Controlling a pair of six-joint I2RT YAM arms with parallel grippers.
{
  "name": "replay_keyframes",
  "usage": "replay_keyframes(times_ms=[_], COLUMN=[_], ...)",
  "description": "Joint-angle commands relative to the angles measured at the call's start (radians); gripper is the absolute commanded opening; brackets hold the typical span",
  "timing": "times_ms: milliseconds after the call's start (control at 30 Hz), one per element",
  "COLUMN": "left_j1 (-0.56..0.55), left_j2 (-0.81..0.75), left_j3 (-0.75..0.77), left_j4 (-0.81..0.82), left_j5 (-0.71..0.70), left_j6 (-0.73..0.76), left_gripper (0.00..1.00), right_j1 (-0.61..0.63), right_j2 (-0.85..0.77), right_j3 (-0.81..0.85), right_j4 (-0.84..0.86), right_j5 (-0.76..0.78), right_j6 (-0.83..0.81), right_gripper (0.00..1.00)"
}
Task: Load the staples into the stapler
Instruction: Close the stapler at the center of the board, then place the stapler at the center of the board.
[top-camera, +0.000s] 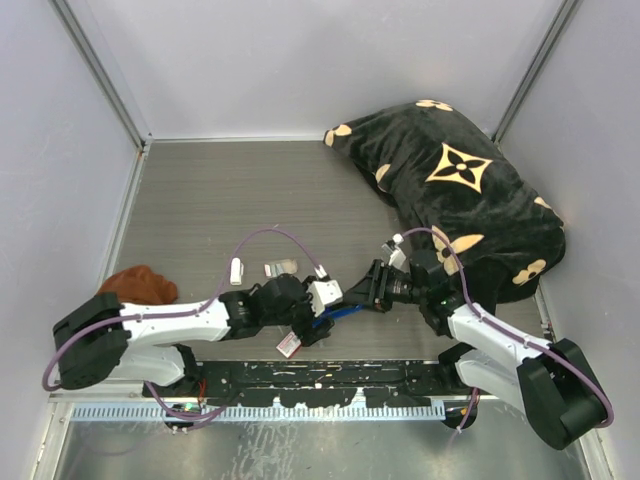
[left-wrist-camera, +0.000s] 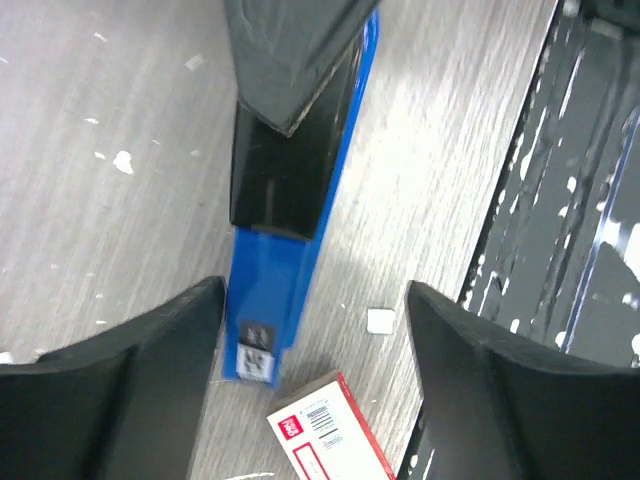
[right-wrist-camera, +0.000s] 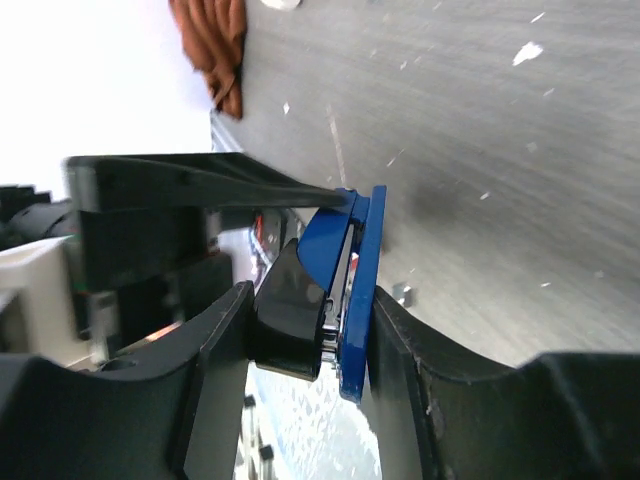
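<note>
The stapler is slim, blue and black, and lies between the two arms near the table's front edge. My right gripper is shut on one end of it. In the right wrist view its fingers press the black part and the blue part of the stapler from both sides, with a silver strip showing between. My left gripper is open over the stapler's other end, which lies beside the left finger. I cannot pick out the staples as a separate block.
A red-and-white cardboard box lies just in front of the stapler, with a small white scrap beside it. A white oblong piece and small pale items lie behind. A brown cloth is at the left and a black patterned cushion at the back right.
</note>
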Motion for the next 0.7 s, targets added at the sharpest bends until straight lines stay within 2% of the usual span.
replay_keyframes(times_ms=[0, 100, 267, 333, 433, 500, 567, 667], left_j1=[0.006, 0.045, 0.198, 0.283, 0.394, 0.474, 0.555, 0.684], left_j2=[-0.168, -0.276, -0.389, -0.401, -0.409, -0.405, -0.395, -0.371], left_j3=[-0.007, -0.032, -0.095, -0.089, -0.072, -0.060, -0.052, -0.044], left_j4=[0.105, 0.092, 0.038, -0.009, -0.063, -0.094, -0.116, -0.125], left_j5=[-0.133, -0.185, -0.222, -0.224, -0.240, -0.238, -0.229, -0.188], left_j6=[-0.097, -0.148, -0.227, -0.267, -0.320, -0.355, -0.391, -0.430], left_gripper=[0.84, 0.98, 0.98, 0.98, 0.98, 0.98, 0.98, 0.98], right_j1=[-0.003, -0.004, -0.004, -0.004, -0.004, -0.003, -0.004, -0.004], right_j2=[-0.027, -0.006, 0.137, 0.199, 0.247, 0.243, 0.224, 0.183], right_j3=[-0.008, -0.022, 0.010, 0.037, 0.082, 0.102, 0.139, 0.200], right_j4=[0.204, 0.282, 0.401, 0.413, 0.336, 0.272, 0.155, -0.040], right_j5=[0.194, 0.317, 0.379, 0.376, 0.401, 0.438, 0.494, 0.600], right_j6=[0.048, 0.033, -0.037, -0.079, -0.142, -0.191, -0.261, -0.373], right_gripper=[0.01, 0.01, 0.03, 0.22, 0.68, 0.89, 0.99, 1.00])
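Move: The right fingers hold the rear of the stapler, raised off the board; its middle is about 4 cm left and 2 cm back of them, and its resting place some 7 cm ahead, 4 cm left and 5 cm below. From the left hand, opening at its nose, the stapler's middle is about 3 cm right and 1 cm ahead; the staple tray is some 12 cm ahead and 10 cm left, the red-and-white box 5 cm back and 8 cm left, both about 5 cm lower. The left hand opens wide and comes free of the stapler's nose, rising about 9 cm before it sweeps forward and left towards the staple tray, sinking a little and turning some 50 degrees counter-clockwise. Meanwhile the right hand keeps its grip and carries the stapler forward over the board, about 10 cm in all, with a modest clockwise turn, then dips its fingers down to the board and spreads them to let go of the rear end. ##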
